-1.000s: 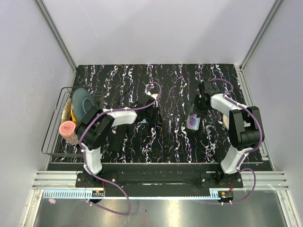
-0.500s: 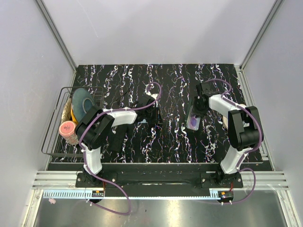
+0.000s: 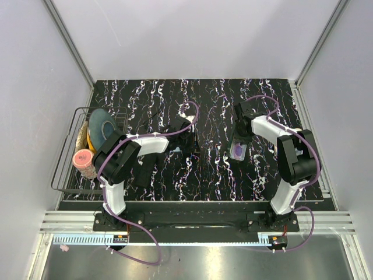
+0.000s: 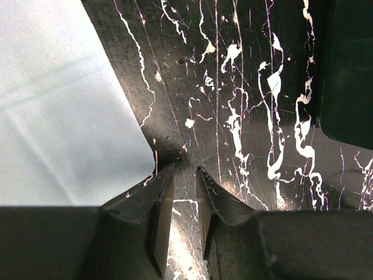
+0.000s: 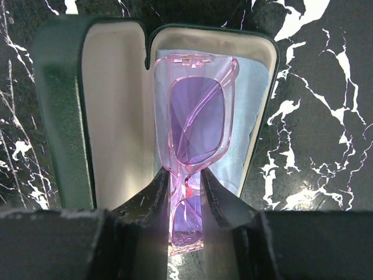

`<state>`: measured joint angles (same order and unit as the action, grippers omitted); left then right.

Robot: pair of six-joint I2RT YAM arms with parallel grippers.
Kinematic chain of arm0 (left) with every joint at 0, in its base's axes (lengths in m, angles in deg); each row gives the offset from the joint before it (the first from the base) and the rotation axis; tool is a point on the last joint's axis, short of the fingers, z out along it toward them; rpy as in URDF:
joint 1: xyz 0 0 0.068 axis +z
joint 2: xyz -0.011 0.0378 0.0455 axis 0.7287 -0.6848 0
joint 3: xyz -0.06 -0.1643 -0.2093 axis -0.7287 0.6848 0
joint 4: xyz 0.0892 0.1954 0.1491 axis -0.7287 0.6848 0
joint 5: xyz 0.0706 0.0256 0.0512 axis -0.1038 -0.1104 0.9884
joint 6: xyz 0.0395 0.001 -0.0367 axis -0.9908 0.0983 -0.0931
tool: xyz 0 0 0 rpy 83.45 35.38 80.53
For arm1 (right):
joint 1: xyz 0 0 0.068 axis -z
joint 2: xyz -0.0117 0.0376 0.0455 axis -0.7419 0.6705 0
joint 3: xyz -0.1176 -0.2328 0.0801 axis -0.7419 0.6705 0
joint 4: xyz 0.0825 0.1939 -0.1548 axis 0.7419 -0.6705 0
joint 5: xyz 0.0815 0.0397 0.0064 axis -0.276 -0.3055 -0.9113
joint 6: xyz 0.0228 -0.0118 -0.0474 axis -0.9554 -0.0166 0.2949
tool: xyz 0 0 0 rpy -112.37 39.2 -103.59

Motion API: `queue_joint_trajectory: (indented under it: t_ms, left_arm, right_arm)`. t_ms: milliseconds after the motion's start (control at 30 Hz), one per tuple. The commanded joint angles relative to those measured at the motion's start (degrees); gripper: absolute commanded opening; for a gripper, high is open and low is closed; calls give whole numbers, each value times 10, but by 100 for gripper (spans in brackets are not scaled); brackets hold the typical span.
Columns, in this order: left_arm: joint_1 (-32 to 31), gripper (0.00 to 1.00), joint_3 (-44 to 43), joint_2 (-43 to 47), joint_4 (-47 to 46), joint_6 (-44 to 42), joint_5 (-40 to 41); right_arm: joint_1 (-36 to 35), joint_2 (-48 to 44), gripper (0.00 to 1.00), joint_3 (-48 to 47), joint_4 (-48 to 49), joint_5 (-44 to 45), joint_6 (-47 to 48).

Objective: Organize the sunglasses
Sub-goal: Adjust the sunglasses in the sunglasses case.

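Pink-framed sunglasses (image 5: 195, 116) with purple lenses lie folded in an open dark green case (image 5: 58, 105), on a light blue cloth (image 5: 253, 134) inside it. My right gripper (image 5: 185, 175) is shut on the sunglasses at the bridge, one finger on each side of the frame. From above, the sunglasses (image 3: 238, 151) and right gripper (image 3: 239, 131) sit right of centre. My left gripper (image 4: 185, 170) hovers low over the marbled black table (image 4: 245, 116), its jaws a narrow gap apart with only table showing between them. In the overhead view the left gripper (image 3: 191, 139) is near the middle.
A wire basket (image 3: 67, 169) at the table's left edge holds a blue-grey plate (image 3: 102, 125) and a pink cup (image 3: 83, 158). A dark green object (image 4: 347, 70) shows at the right of the left wrist view, a pale surface (image 4: 58, 116) at its left.
My right gripper has closed onto the sunglasses and shifted slightly left and toward the back. The left arm has not moved.
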<state>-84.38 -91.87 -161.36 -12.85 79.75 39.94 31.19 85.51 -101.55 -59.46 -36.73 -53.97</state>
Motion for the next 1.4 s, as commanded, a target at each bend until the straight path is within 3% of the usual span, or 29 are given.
queue_joint_trajectory:
  t_ms: [0, 233, 500, 800, 1367]
  left_arm:
    - [5, 27, -5, -14, 37, -7, 7]
    - [4, 27, -10, -16, 41, -9, 8]
    - [4, 27, -10, -18, 42, -10, 8]
    - [4, 27, -10, -16, 44, -9, 10]
    - [4, 27, -21, 11, 47, -6, 3]
  right_arm:
    - [-3, 19, 23, -13, -18, 51, -10]
    - [-4, 28, 23, -10, -33, 86, -74]
    - [-3, 42, 24, -15, -32, 84, -70]
    - [-3, 23, 49, -12, -17, 53, -59]
    - [-3, -77, 58, -9, -28, 40, -66]
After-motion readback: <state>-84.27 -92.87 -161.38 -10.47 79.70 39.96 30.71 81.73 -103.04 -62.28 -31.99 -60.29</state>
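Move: Right gripper: the pink sunglasses are already pinched near the bridge inside the open case, their middle about 1 cm ahead. The case compartment's middle is roughly 1 cm ahead, 1 cm to the right and 2 cm below. Its raised lid stands some 6 cm to the left and 1 cm ahead. From the left gripper, the sunglasses lie about 17 cm to the right and 7 cm ahead. Keep the right fingers pinched on the sunglasses and carry them about 1 cm to the right while turning the hand some 5 to 10 degrees clockwise. Then ease slightly down into the case, open the fingers to let go, and rise straight up, about 3.5 cm clear of the sunglasses. ##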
